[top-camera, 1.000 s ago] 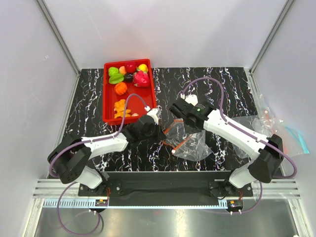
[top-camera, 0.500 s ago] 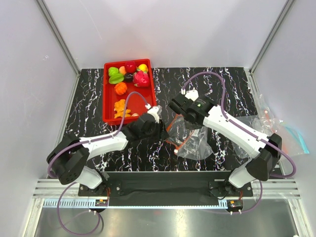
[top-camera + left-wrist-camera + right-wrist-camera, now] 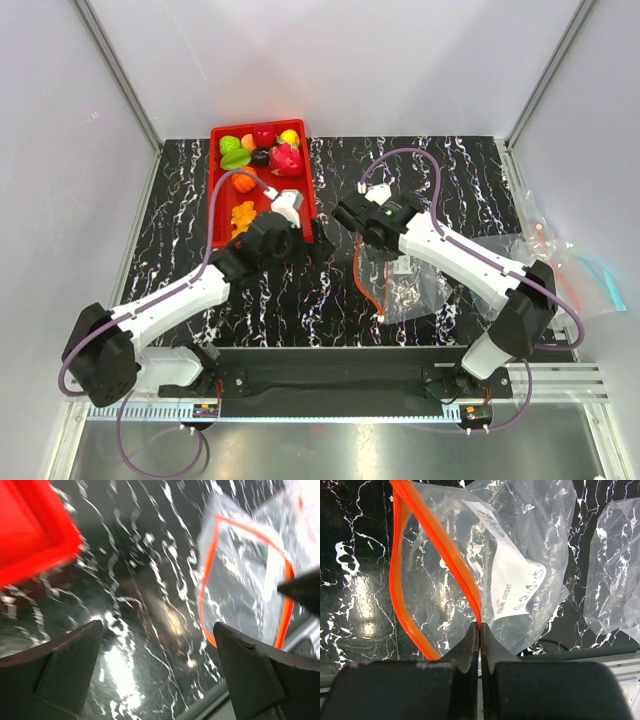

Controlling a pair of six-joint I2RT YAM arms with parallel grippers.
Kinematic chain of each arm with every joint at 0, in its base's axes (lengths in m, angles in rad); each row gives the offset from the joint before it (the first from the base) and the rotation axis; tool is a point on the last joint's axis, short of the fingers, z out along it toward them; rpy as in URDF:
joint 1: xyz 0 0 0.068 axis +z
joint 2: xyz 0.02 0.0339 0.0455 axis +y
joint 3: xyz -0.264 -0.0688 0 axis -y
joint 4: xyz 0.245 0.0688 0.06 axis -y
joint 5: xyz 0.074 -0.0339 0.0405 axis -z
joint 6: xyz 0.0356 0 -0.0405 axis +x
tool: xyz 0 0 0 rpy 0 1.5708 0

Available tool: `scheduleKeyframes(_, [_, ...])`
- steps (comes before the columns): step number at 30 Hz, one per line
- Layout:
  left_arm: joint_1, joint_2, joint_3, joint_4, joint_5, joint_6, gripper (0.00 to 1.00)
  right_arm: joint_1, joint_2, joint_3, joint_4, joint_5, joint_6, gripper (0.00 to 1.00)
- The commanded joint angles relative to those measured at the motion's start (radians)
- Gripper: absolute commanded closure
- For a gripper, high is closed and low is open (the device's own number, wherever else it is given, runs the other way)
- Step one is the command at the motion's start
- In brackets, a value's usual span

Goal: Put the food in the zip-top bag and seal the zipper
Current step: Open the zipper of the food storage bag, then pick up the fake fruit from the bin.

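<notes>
The food [image 3: 259,150], several glossy toy fruits and vegetables, lies in the red tray [image 3: 222,238] at the back left. The zip-top bag [image 3: 408,288] sits right of centre with its mouth held open. My right gripper [image 3: 361,242] is shut on one lip of the orange-red zipper [image 3: 441,546], pinching it at the fingertips [image 3: 480,628]; the other lip bows out to the left. The bag's white label [image 3: 517,587] shows through the plastic. My left gripper [image 3: 312,236] hangs open and holds nothing, by the tray's near right corner [image 3: 35,535], to the left of the bag [image 3: 245,587].
More clear bags [image 3: 535,250] lie crumpled at the right table edge, with a blue-tinted one [image 3: 603,275] beyond it. One of these spare bags [image 3: 620,565] lies just to the right of the held bag. Metal frame posts and white walls enclose the marbled black table [image 3: 180,220].
My left gripper let go of the bag, opened wide and drew back toward the tray. My right gripper closed on the zipper, and the bag's mouth now stands open.
</notes>
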Motion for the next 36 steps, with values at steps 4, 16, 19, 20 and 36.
scheduleKeyframes(4, [0.194, 0.003, 0.129, -0.066, -0.030, 0.019, 0.01, 0.005, -0.038, -0.009, 0.044, 0.001, 0.011, 1.00])
scheduleKeyframes(16, [0.575, 0.345, 0.401, -0.054, 0.076, -0.212, 0.01, 0.007, -0.099, -0.026, 0.049, -0.002, 0.005, 1.00])
scheduleKeyframes(19, [0.620, 0.451, 0.439, 0.014, 0.130, -0.260, 0.01, 0.005, -0.110, -0.023, 0.050, -0.005, -0.002, 1.00])
scheduleKeyframes(20, [0.629, 0.478, 0.468, 0.035, 0.152, -0.287, 0.01, 0.007, -0.113, -0.023, 0.050, -0.005, -0.002, 1.00])
scheduleKeyframes(36, [0.649, 0.842, 0.674, 0.361, 0.184, -0.524, 0.01, 0.005, -0.157, -0.063, 0.053, -0.045, -0.038, 1.00])
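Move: The left hand, already open and clear of the bag, has the dragon fruit in the red bin about 34 cm ahead, 12 cm to its left and some 11 cm lower. The eggplant lies about 7 cm left of the dragon fruit and level with it, the orange pumpkin 11 cm left and 7 cm nearer, the lemon 9 cm beyond it. From the right hand the dragon fruit is roughly 35 cm ahead and 25 cm left. Forward and left in one fast sweep of about 35 cm, the left hand leaves the bag for the red bin, first rising slightly, then dipping and easing a little back right towards the dragon fruit. Its wrist swings about 40 degrees counter-clockwise while its left side rolls down; the fingers stay wide open. The right hand keeps its pinch on the bag's zipper edge, rising a centimetre or two. ##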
